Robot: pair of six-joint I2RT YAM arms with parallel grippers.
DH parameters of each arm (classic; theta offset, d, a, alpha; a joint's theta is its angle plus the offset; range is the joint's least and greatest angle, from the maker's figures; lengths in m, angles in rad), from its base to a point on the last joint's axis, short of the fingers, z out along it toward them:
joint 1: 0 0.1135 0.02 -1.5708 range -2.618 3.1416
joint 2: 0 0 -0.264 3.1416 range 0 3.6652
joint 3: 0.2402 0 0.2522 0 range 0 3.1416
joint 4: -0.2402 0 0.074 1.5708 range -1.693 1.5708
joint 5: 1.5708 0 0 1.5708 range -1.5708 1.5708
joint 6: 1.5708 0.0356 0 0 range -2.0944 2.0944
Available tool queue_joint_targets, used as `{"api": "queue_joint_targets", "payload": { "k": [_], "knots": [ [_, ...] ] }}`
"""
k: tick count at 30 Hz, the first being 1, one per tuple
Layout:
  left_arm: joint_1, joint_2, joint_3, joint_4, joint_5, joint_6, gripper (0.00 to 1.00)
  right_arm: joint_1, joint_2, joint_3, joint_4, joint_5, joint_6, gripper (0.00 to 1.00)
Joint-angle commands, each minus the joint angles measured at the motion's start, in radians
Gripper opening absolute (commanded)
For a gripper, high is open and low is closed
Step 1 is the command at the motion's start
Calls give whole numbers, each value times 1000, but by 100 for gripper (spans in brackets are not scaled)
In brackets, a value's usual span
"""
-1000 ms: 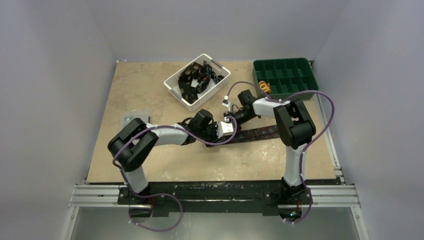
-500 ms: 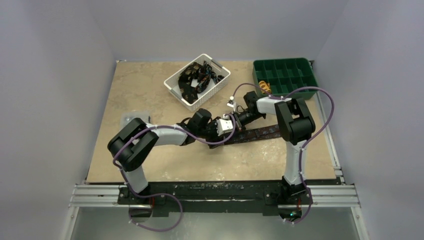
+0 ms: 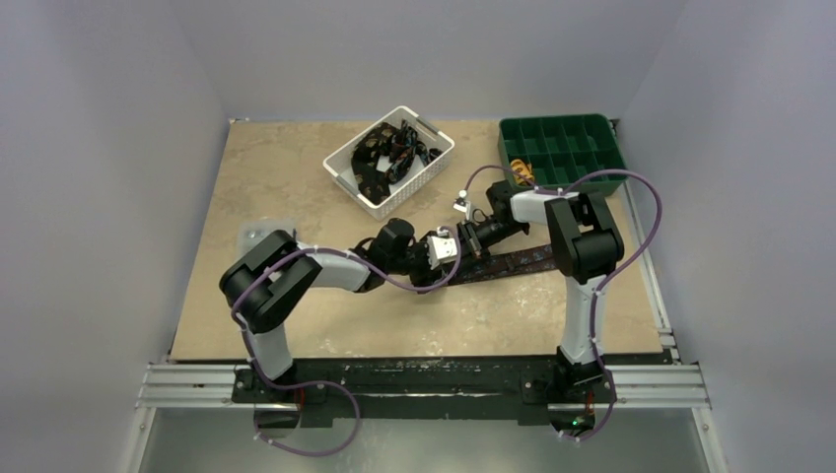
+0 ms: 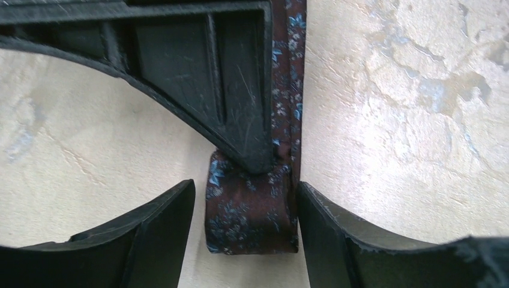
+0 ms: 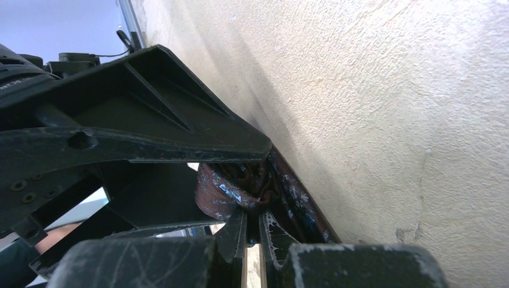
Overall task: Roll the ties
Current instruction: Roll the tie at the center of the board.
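Observation:
One of the ties (image 3: 521, 261), dark brown with small pale blue marks, lies flat on the table and ends in a short roll (image 4: 252, 213) at its left end. My left gripper (image 4: 246, 201) stands open with a finger on each side of that roll; the right-hand finger (image 4: 336, 231) touches it and the other stands just apart. My right gripper (image 5: 255, 213) is shut on the roll's fabric (image 5: 231, 186), and one of its fingers (image 4: 240, 102) reaches down onto the roll. In the top view the two grippers, left (image 3: 452, 252) and right (image 3: 467, 246), meet mid-table.
A white basket (image 3: 434, 164) holding more dark ties (image 3: 389, 153) stands behind the grippers. A green compartment tray (image 3: 603, 150) sits at the back right with an orange item (image 3: 522, 170) in it. A small grey plate (image 3: 262, 233) lies at the table's left.
My left gripper has opened and let go of the roll, moving slightly to the right. My right gripper stays shut on the roll and has shifted a little.

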Motion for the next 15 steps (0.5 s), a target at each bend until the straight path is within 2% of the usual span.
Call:
{"api": "queue_joint_targets", "payload": {
  "k": [1,4,6,8,11,15],
  "knots": [
    [-3,11,-26,75,59,-64,60,-4,12,-45,33,248,-65,0],
    [-11,31,-28,69,37,-94,56,-4,4,-53,46,241,-58,0],
    [-14,38,-26,52,13,-91,49,-3,-2,-57,41,232,-68,0],
    [-14,41,-13,3,-11,-67,37,-3,-16,-55,36,197,-75,1],
    [-14,21,4,-128,-66,22,24,-2,-40,-35,9,134,-77,23],
    [-14,-25,-3,-284,-111,141,22,-4,-94,-26,-73,70,-108,42]
  ]
}}
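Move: The rolled end of the tie sits almost between the left hand's open fingertips, its middle about 1 cm back, 1 cm to the right and 1 cm below. From the right hand's shut fingertips, the same roll is about 2 cm to the left and 1 cm back, at about tip height. The flat tail runs off beyond, its middle about 9 cm to the right of the right hand. The white basket is some 23 cm ahead and 10 cm left of the left hand. The left hand, its fingers pointing right and slanting down astride the roll, settles about 1.5 cm down and 1 cm back, then closes from wide to about a third open, pinching the roll by its two sides, near and far. The right hand stays low at the tail side of the roll with its fingers shut until the left has closed, then spreads them to about a third open while easing roughly half a centimetre to the right. ##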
